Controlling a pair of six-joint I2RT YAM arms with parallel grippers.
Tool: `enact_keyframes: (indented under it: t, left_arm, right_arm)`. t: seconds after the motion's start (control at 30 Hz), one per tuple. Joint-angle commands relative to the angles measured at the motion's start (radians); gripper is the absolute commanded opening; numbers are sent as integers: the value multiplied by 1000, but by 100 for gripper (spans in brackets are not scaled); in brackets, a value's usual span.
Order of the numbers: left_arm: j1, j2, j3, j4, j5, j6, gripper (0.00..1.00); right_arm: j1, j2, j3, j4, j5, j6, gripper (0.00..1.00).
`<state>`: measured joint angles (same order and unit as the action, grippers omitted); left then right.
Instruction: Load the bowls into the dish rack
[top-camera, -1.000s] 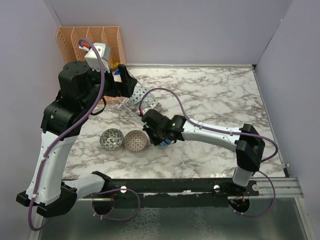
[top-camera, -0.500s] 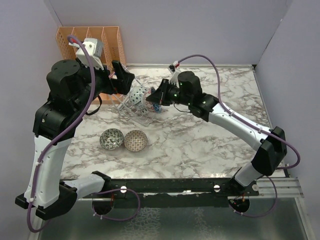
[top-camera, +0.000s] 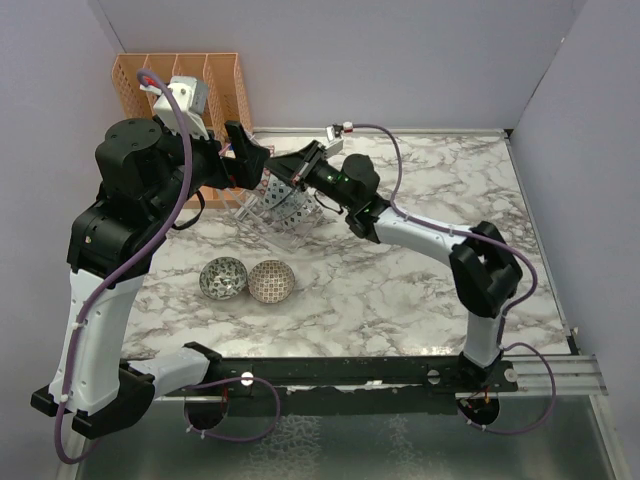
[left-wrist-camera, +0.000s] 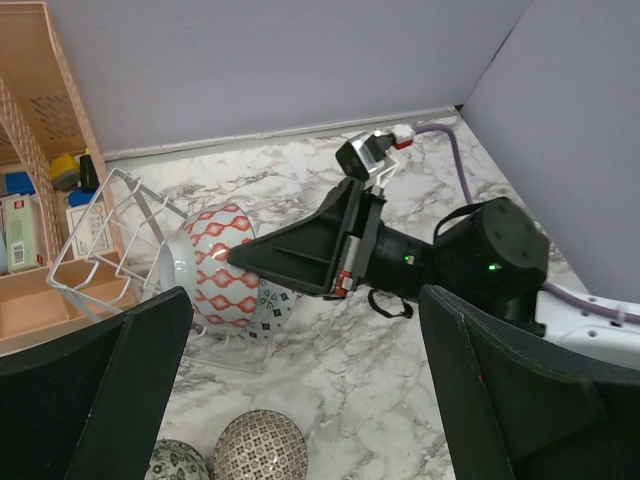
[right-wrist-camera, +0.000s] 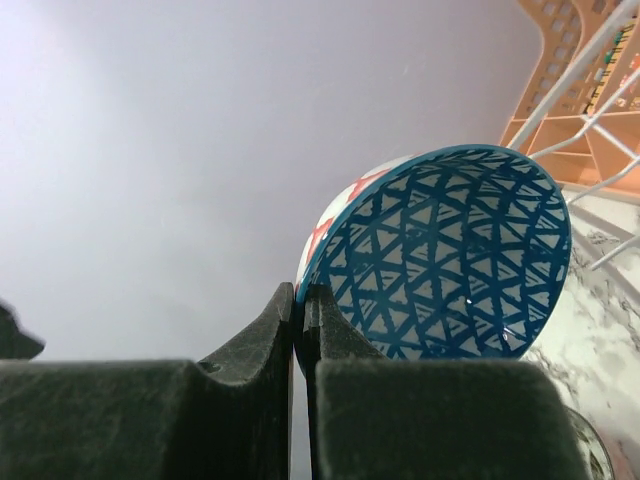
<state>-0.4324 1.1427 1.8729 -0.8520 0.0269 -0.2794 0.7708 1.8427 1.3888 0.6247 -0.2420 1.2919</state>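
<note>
My right gripper (right-wrist-camera: 300, 310) is shut on the rim of a blue bowl (right-wrist-camera: 450, 255) and holds it on edge at the dish rack (top-camera: 262, 208). The blue bowl's outside is red-pink, with a pale patterned bowl underside (left-wrist-camera: 262, 300) against it. In the top view the right gripper (top-camera: 290, 172) is over the rack. My left gripper (left-wrist-camera: 300, 400) is wide open and empty, hovering above the rack's left end (top-camera: 245, 158). A grey-black bowl (top-camera: 223, 278) and a beige-brown bowl (top-camera: 271, 282) sit on the table near the front left.
The orange perforated organiser (top-camera: 185, 85) stands in the back left corner, just behind the rack, with small items in it. Purple walls close in the table on the left, back and right. The two arms are close together over the rack.
My right arm has lifted the blue bowl from the table's middle and carried it back-left to the rack. My left gripper shifted slightly and stays open above the rack.
</note>
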Motion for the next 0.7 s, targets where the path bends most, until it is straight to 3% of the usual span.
enact_keyframes:
  t: [0.0,0.1,0.67]
  left_arm:
    - [-3,-5,26,-21,20,-14,99]
    - [-3,-9,23,-24,25,-16,99]
    - [-3,-25,16,-34,31,6,99]
  right_arm:
    - [-4,111,33,334,167,221,1]
    - [-4,182,59,419,222,282,1]
    - [-4,337,82,471,265,443,1]
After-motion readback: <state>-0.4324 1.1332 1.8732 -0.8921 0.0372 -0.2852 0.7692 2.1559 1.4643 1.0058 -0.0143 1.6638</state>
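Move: The next free slot in the dish rack, where my right hand takes the blue bowl it already holds by the rim, has its middle about 7 cm ahead of that hand, 4 cm to its left and some 18 cm lower. The loaded bowls stand about 3 cm ahead, level sideways, 21 cm below; the peach organizer is some 15 cm ahead, 22 cm left and 20 cm below. From my left hand the slot is about 16 cm ahead, straight below that line, 36 cm down. I carry the blue bowl forward about 7 cm with my right hand over the rack towards the free slot beyond the loaded bowls, dropping some 5 cm on the way, then lifting about 2 cm and just starting down again. Meanwhile the wrist rolls its left side up by some 20 degrees, fingertips swinging slightly forward and up; my fingers stay shut on the rim. ##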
